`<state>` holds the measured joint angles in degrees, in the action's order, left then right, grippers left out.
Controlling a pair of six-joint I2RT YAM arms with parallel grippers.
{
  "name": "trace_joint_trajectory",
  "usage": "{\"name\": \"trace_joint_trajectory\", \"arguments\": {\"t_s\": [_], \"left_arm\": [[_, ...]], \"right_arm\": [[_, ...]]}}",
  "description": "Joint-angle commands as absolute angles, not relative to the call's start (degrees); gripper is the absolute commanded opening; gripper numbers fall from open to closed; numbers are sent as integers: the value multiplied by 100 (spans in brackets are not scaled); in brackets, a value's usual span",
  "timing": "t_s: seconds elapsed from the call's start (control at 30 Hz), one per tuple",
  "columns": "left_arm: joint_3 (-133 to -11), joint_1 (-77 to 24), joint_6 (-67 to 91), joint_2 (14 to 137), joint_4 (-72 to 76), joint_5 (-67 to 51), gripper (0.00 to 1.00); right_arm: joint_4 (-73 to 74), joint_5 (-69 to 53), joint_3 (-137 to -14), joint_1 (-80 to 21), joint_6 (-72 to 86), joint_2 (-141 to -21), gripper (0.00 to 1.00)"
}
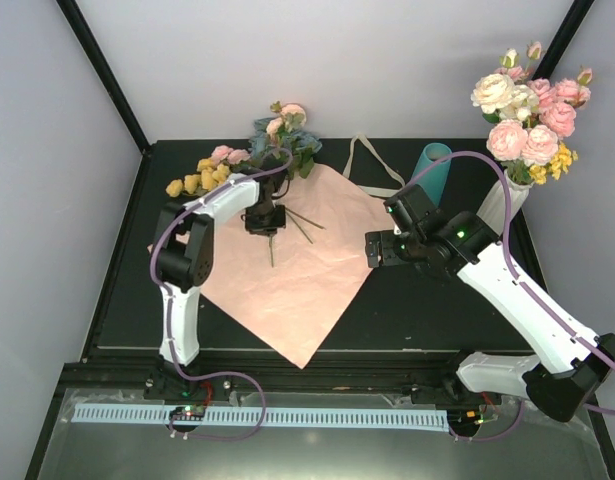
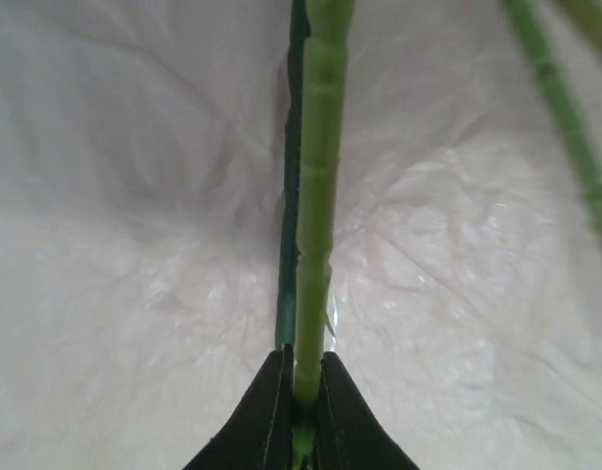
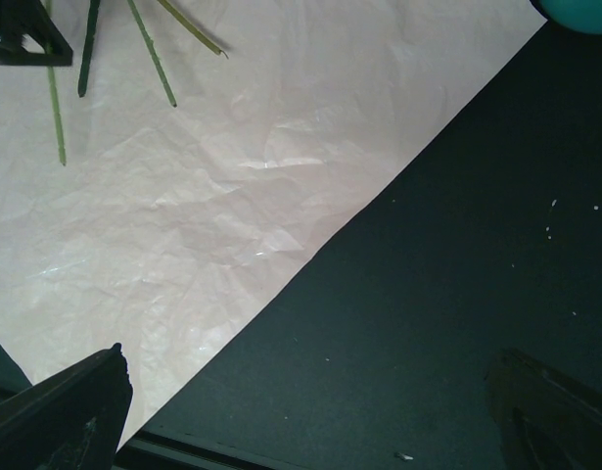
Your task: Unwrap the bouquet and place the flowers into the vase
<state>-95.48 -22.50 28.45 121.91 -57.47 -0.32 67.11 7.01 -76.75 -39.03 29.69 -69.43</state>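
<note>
The bouquet is unwrapped. Its pink paper point(image 1: 287, 270) lies spread flat on the black table, and the cream ribbon point(image 1: 372, 165) lies loose behind it. The flowers point(image 1: 227, 160), pink, yellow and blue, lie at the paper's far left corner with their stems point(image 1: 302, 225) fanned over the sheet. My left gripper point(image 2: 302, 392) is shut on one light green stem point(image 2: 315, 196), with a darker stem point(image 2: 289, 196) right beside it. The teal vase point(image 1: 432, 170) is just behind my right gripper point(image 1: 372, 250), which hovers open and empty over the paper's right edge point(image 3: 310, 255).
A white vase point(image 1: 507, 205) with bigger pink and cream roses point(image 1: 532, 110) stands at the back right. Black posts rise at both back corners. In the right wrist view the teal vase's base point(image 3: 584, 12) shows at the top right and the left gripper point(image 3: 22, 39) at the top left.
</note>
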Motion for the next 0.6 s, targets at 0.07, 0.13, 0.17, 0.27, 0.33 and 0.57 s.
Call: {"name": "trace_joint_trajectory", "arguments": {"t_s": [0.07, 0.13, 0.17, 0.27, 0.33, 0.57], "left_arm": [[-9761, -2147, 2869, 10995, -5794, 162, 1], [-9720, -2137, 2691, 10740, -5729, 85, 2], [-9690, -2138, 2636, 10601, -5711, 83, 2], [-9485, -2131, 2471, 10153, -5595, 37, 2], [-9226, -2135, 2314, 9693, -5335, -187, 1], [-7988, -2136, 1645, 8260, -4145, -1684, 2]], "right_arm": [[6649, 763, -7724, -3910, 2944, -6884, 100], [6598, 724, -7702, -3911, 2950, -6873, 100], [6578, 721, -7700, -3906, 2945, -6861, 100], [6512, 738, -7771, -3905, 2925, -6832, 100], [6458, 688, -7902, -3909, 2854, -6825, 100], [5243, -200, -8188, -3904, 2509, -6293, 100]]}}
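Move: The left hand already pinches the green stem of the cream-flower spray just above the paper; the empty teal vase stands about 36 cm to its right and 7 cm ahead, its middle some 8 cm higher. The white vase is roughly 52 cm right, level ahead; the blue flowers lie 20 cm ahead and 7 right, the yellow flowers 12 ahead and 19 left. From the open right hand the teal vase is about 24 cm ahead, 12 right and 12 below. Keeping the cream-flower stem pinched in shut fingers, the left hand lifts it quickly and almost straight up off the pink paper by about 18 cm, easing back some 3 cm towards its base at the end, while the wrist tilts some 30 degrees so that the fingertips swing forward. The right hand waits wide open and holding nothing, then late on starts to rise about 3.5 cm with a slight shift left. ##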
